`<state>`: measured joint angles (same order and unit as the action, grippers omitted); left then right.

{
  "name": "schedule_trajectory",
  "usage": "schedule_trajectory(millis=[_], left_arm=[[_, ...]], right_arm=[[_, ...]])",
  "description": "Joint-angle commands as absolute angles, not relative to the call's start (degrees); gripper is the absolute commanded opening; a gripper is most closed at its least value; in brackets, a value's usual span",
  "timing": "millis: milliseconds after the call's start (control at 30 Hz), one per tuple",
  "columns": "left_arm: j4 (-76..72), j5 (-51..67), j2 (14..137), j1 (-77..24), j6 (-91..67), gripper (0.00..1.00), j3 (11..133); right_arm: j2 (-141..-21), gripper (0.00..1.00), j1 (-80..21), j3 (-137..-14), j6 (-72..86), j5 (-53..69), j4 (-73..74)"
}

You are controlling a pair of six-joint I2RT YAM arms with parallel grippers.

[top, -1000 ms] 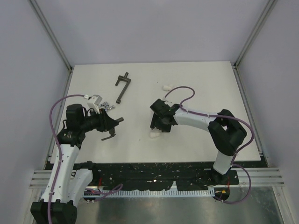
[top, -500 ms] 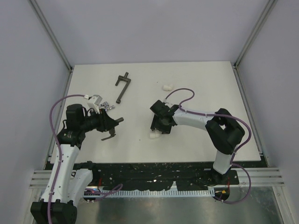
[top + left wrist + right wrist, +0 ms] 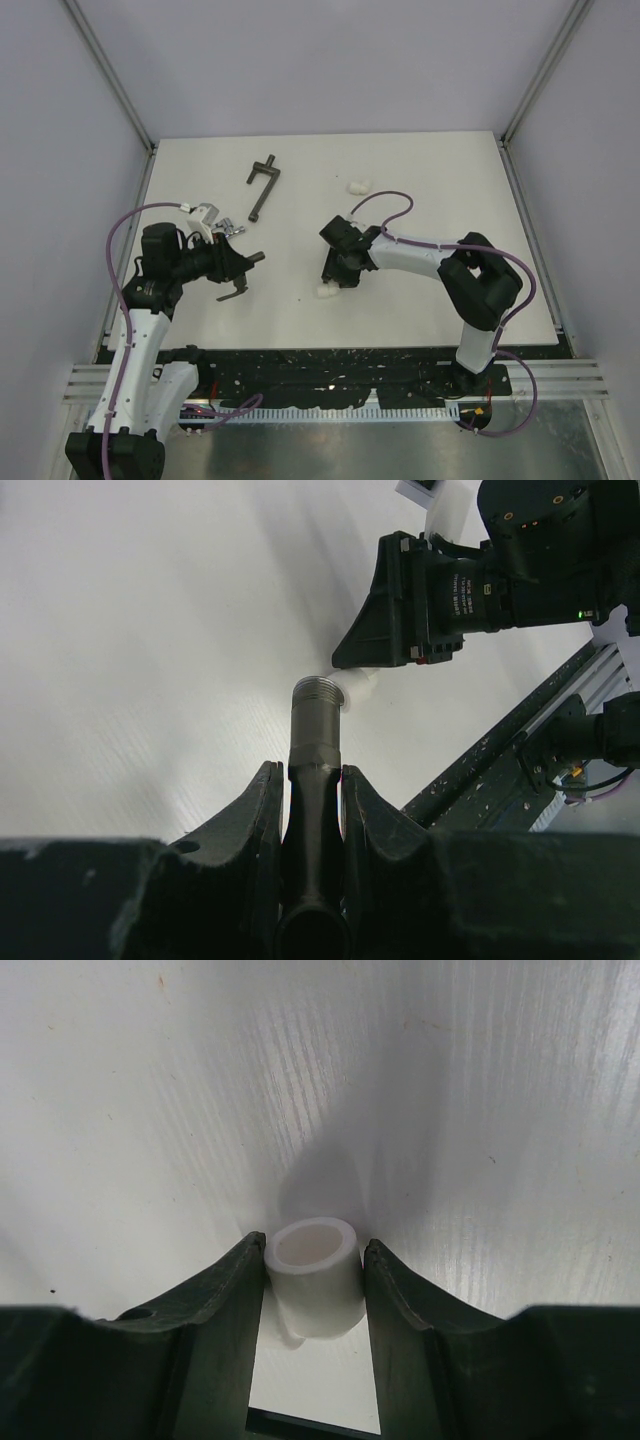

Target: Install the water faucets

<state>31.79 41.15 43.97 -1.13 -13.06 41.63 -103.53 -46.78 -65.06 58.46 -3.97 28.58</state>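
Note:
A dark grey-bronze water faucet (image 3: 315, 735) sticks out of my left gripper (image 3: 310, 770), which is shut on its body; the threaded end (image 3: 317, 692) points toward the right arm. From above, the left gripper (image 3: 236, 267) hovers at the table's left with this faucet (image 3: 252, 259). A shiny silver faucet (image 3: 229, 231) lies just behind it. My right gripper (image 3: 315, 1244) has both fingers pressed on a white elbow fitting (image 3: 316, 1278) with its open mouth up. The overhead view shows the right gripper (image 3: 334, 279) and this fitting (image 3: 326, 291) near the table's middle.
A long dark T-handled bar (image 3: 262, 186) lies at the back left. A second white elbow fitting (image 3: 356, 186) sits behind the right arm. The black rail (image 3: 330, 370) runs along the table's near edge. In the left wrist view the right gripper's body (image 3: 440, 590) stands close ahead.
The right gripper's jaws have narrowed onto the white elbow fitting, and the right arm has crept slightly left. The left arm and its faucet have not moved.

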Motion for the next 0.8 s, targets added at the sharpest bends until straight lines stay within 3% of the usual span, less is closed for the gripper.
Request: schedule_trajectory(millis=[0, 100, 400, 767], left_arm=[[29.53, 43.06, 43.42, -1.49, -13.8, 0.0, 41.75], [28.39, 43.68, 43.24, -1.84, -14.76, 0.0, 41.75], [23.04, 43.07, 42.28, -4.74, -25.21, 0.0, 41.31], [-1.91, 34.46, 45.43, -15.72, -53.33, 0.0, 39.64]], right_arm=[[-104.07, 0.25, -47.2, -64.16, 57.57, -5.27, 26.46], [-101.96, 0.05, -47.11, -63.37, 55.03, -7.29, 23.13], [-86.51, 0.05, -47.2, -57.4, 35.96, -16.17, 2.06], [-65.23, 0.05, -46.93, -41.23, 6.97, -15.3, -35.2]])
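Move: The white fitting is already between the right gripper's fingers, right at the tabletop. The held faucet it is going to is about 18 cm left, 2 cm back and 17 cm up; a second white fitting lies some 30 cm ahead and 9 cm right. From the left gripper the held fitting is about 17 cm right, 2 cm ahead and 18 cm below, the long-spout faucet roughly 32 cm ahead, and the chrome faucet 18 cm ahead and 9 cm left. Lift the right gripper fast, about 21 cm up with some 6 cm of forward travel, keeping the white fitting pinched and swinging the fingers up some 60 degrees from pointing down to nearly level, to bring the fitting towards the faucet. Meanwhile ease the left gripper right and up towards the fitting, raising its fingertips a little and keeping its hold on the faucet. ##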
